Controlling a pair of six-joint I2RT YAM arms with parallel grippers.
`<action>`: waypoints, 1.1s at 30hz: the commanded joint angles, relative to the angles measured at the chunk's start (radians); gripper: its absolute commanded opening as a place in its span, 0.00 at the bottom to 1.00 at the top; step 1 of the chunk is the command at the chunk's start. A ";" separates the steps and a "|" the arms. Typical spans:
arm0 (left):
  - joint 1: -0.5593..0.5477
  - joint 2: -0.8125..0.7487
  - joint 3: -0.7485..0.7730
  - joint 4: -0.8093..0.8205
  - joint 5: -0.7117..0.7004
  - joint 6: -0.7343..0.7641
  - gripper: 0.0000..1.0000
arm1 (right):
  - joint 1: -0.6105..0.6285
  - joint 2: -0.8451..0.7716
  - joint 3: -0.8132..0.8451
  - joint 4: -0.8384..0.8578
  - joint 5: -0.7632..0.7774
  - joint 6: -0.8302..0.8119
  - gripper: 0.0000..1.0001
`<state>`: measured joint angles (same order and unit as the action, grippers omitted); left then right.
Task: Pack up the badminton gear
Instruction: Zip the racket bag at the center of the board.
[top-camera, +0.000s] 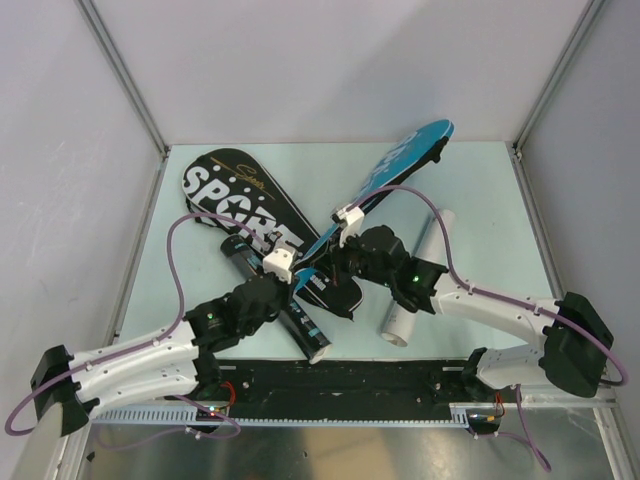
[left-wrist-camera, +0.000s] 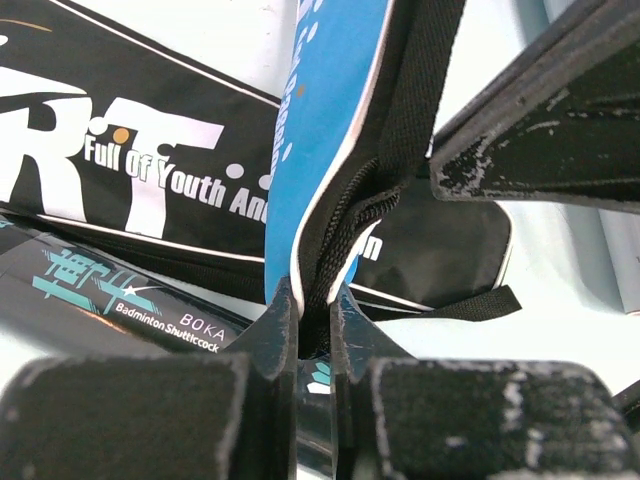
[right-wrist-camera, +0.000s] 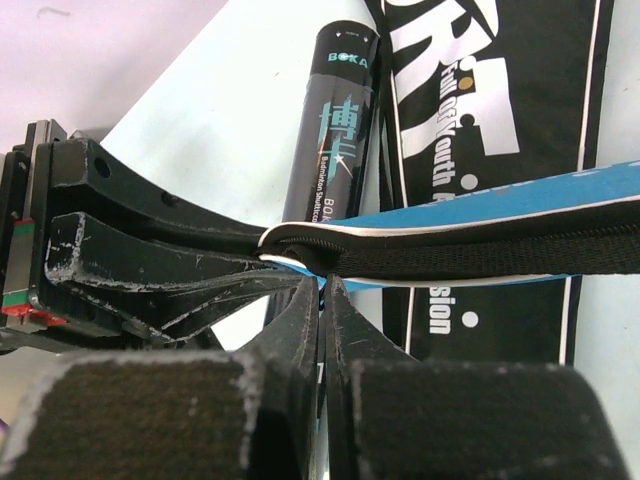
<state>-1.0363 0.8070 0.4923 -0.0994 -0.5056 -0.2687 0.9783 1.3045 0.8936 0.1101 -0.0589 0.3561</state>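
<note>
The blue racket cover (top-camera: 400, 165) lies aslant from the table's middle toward the far right, its near end raised over the black "SPORT" cover (top-camera: 235, 195). My left gripper (top-camera: 298, 278) is shut on that near end, pinching the blue cover's zip edge (left-wrist-camera: 320, 120) between its fingertips (left-wrist-camera: 282, 310). My right gripper (top-camera: 322, 262) meets it from the right. Its jaws are shut, tips pressed up against the underside of the blue cover's (right-wrist-camera: 500, 205) black-edged rim; what they pinch, if anything, is hidden. A black shuttlecock tube (top-camera: 305, 325) lies under the left gripper.
A white tube (top-camera: 420, 280) lies right of the covers, pointing to the near edge. The black cover (right-wrist-camera: 490, 100) and the black tube (right-wrist-camera: 335, 140) lie beneath both grippers. Grey walls close the table on the left, right and far sides.
</note>
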 joint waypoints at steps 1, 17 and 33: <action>0.038 -0.026 0.085 0.201 -0.023 -0.017 0.00 | 0.103 -0.034 -0.007 0.060 -0.215 0.094 0.00; 0.048 -0.041 0.062 0.224 0.012 -0.007 0.00 | 0.070 -0.067 0.006 0.044 -0.215 0.100 0.19; 0.072 -0.101 0.035 0.224 0.167 0.091 0.00 | -0.256 -0.118 0.164 -0.254 -0.458 -0.339 0.52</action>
<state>-0.9718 0.7418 0.4976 -0.0296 -0.3992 -0.2169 0.7631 1.1591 1.0042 -0.1020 -0.4030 0.2413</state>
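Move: The right hand already pinches the blue bag's zipper pull, and the bag end clamped in the left fingers lies about 4 cm to its left, 1 cm back and 3 cm lower. Some 13 cm below, the black racket bag's middle is 15 cm left and 11 ahead, the black tube 14 left and 6 back, the white tube 23 right and about level. From the left hand, the zipper pull is about 4 cm right, 1 cm ahead and 3 cm higher. Barely shifting at first, the right hand keeps its pinch on the zipper pull beside the left fingers, then opens to about half and lets go, backing off some 4 cm. It then swings forward again, up and to the right, ending roughly 6 cm higher and 5 cm farther right, clear of the bag. The left hand keeps the blue bag's end pinched and rises about 3 cm. ##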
